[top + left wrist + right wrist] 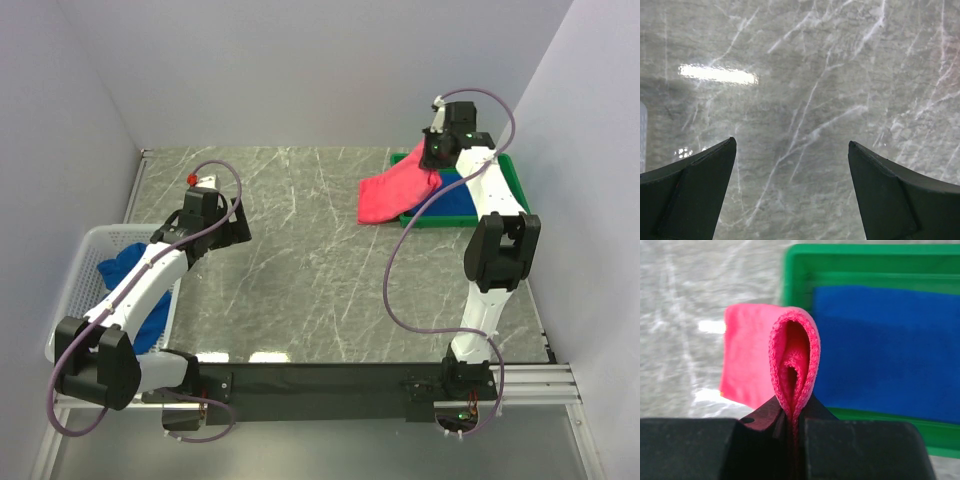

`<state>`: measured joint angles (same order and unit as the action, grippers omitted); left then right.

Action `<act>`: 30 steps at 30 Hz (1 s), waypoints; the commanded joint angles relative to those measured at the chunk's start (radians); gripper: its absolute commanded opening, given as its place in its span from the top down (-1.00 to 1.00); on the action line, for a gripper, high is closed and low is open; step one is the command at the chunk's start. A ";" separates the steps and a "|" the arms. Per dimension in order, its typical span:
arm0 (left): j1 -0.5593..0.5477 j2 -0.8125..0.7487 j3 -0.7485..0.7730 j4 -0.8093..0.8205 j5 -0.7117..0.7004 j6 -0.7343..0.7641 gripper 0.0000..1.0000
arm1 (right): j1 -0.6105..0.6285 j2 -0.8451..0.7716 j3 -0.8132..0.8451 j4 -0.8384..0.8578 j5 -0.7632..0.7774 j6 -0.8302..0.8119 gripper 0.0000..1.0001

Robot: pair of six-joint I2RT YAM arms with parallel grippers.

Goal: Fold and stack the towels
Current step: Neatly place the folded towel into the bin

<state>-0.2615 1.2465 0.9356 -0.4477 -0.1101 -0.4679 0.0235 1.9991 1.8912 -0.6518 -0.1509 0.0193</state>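
Observation:
My right gripper is shut on a folded edge of the pink-red towel, which hangs from it and trails off the tray's left side onto the table. In the right wrist view the pink-red towel loops up from between the fingers. A folded blue towel lies flat in the green tray, and the right wrist view shows this blue towel in the tray. Another blue towel sits crumpled in the white basket. My left gripper is open over bare table, holding nothing.
The white basket stands at the left edge beside my left arm. The green tray sits at the back right against the right wall. Grey walls close in the table on the left, back and right.

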 commanded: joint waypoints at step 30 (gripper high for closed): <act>0.054 0.163 0.002 0.055 -0.002 0.035 -0.99 | -0.208 0.210 0.273 0.038 0.076 -0.288 1.00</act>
<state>-0.2108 1.4059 0.9356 -0.4225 -0.1135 -0.4526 -0.1722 2.2055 2.1094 -0.6632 -0.1219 -0.2356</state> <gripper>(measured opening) 0.994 0.097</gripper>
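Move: The right hand, already pinching the red towel, is bound for the green bin: the bin's middle lies about 15 cm to its right, 2 cm back and 15 cm below. The folded blue towel on the bin floor is some 12 cm right, 3 cm back and 16 cm below. The held towel trails off leftward, its middle roughly 10 cm left, 4 cm back and 9 cm below. From the idle left hand, the green bin is about 82 cm right, 18 cm ahead and 11 cm below. Keep the right fingers shut on the red towel and carry it to the right over the green bin, about 13 cm, easing some 4 cm forward and sinking 2 to 3 cm once well under way; roll the hand about 10 degrees, left side down. Meanwhile let the open, empty left gripper sink about 5 cm above the bare table, tipping slightly further down. ##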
